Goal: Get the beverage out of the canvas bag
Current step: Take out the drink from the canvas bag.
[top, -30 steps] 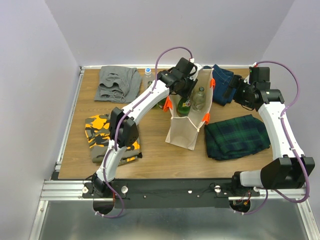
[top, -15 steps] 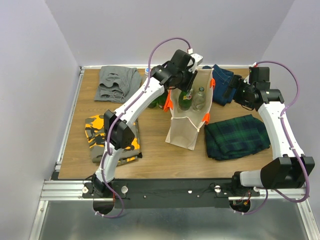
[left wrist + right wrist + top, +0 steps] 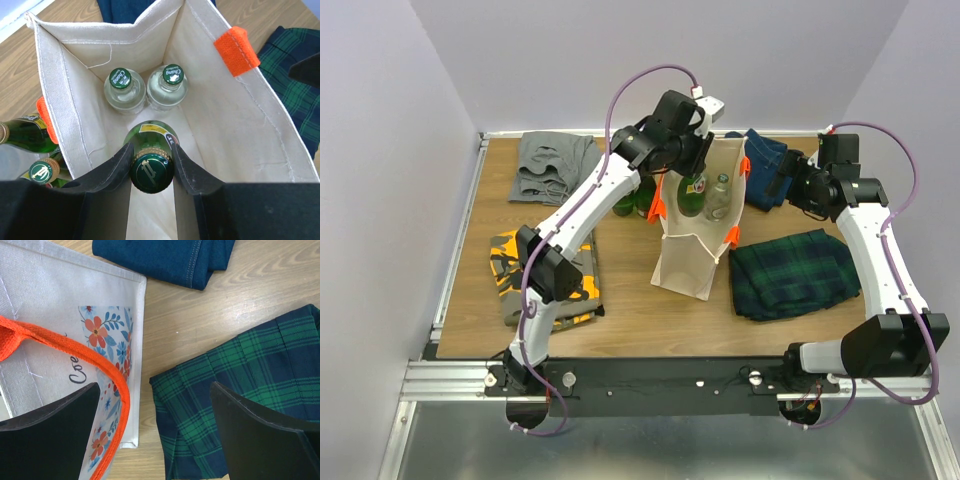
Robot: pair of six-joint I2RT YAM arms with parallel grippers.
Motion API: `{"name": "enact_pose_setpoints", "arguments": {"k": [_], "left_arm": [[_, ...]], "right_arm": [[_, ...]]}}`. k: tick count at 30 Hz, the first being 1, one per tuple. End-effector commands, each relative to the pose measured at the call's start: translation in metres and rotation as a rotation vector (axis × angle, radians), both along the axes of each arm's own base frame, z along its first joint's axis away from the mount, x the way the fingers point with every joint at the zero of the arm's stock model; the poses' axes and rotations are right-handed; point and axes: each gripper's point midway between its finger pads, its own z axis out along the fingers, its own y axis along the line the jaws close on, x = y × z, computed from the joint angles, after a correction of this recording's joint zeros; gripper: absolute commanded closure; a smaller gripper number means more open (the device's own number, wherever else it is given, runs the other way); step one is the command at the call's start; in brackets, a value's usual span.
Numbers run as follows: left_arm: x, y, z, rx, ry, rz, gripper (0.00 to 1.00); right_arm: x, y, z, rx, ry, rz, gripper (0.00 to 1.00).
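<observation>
The cream canvas bag [image 3: 692,245] with orange handles stands upright mid-table, its mouth open. My left gripper [image 3: 691,166] reaches into the mouth from above. In the left wrist view it [image 3: 151,148] is shut on the neck of a green beverage bottle [image 3: 151,174], which hangs upright inside the bag [image 3: 235,115]. Two clear bottles with green caps [image 3: 121,87] [image 3: 170,84] stand on the bag's floor behind it. My right gripper [image 3: 782,180] hovers right of the bag. In the right wrist view it [image 3: 155,387] is open and holds nothing, above the bag's outer wall [image 3: 60,325].
Green bottles [image 3: 632,200] stand on the table just left of the bag. Folded clothes lie around: a grey piece [image 3: 557,165] at back left, an orange camo one [image 3: 535,275] at front left, denim [image 3: 765,155] at back right and green plaid [image 3: 790,272] right of the bag.
My left gripper has risen with the green bottle in it, lifting the bottle higher inside the bag. The right arm has not moved.
</observation>
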Motion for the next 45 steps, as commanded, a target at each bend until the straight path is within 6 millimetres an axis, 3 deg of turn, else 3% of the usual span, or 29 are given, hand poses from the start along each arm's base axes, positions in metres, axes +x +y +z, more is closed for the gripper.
{"name": "enact_pose_setpoints", "arguments": {"k": [1, 23, 45], "left_arm": [[-0.012, 0.001, 0.117, -0.225, -0.223, -0.03, 1.0], [-0.038, 0.017, 0.18, -0.337, -0.324, -0.057, 1.0], [-0.049, 0.036, 0.22, -0.399, -0.403, -0.013, 1.0]], "right_arm": [[0.0, -0.002, 0.002, -0.009, -0.005, -0.002, 0.0], [0.002, 0.001, 0.003, 0.003, -0.008, 0.008, 0.0], [-0.005, 0.001, 0.003, 0.004, -0.005, 0.007, 0.0]]}}
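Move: The green bottle is already pinched by its neck, upright over the canvas bag. The two green bottles already out stand left of the bag, centred about 14 cm to the left gripper's left, 3 cm farther out and some 19 cm below. In the bag, two clear bottles stand around 5 cm ahead, 4 cm right and 21 cm down. From the idle right gripper the standing green bottles lie roughly 34 cm left, 7 ahead and 13 below. Keep the left fingers closed on the green bottle's neck and carry on drawing it up out of the canvas bag, about 12 cm, easing back slightly towards the base as it rises. Tilt the fingers upward some 15 degrees along the way; slow almost to a halt at about 9 cm, then go on up. ##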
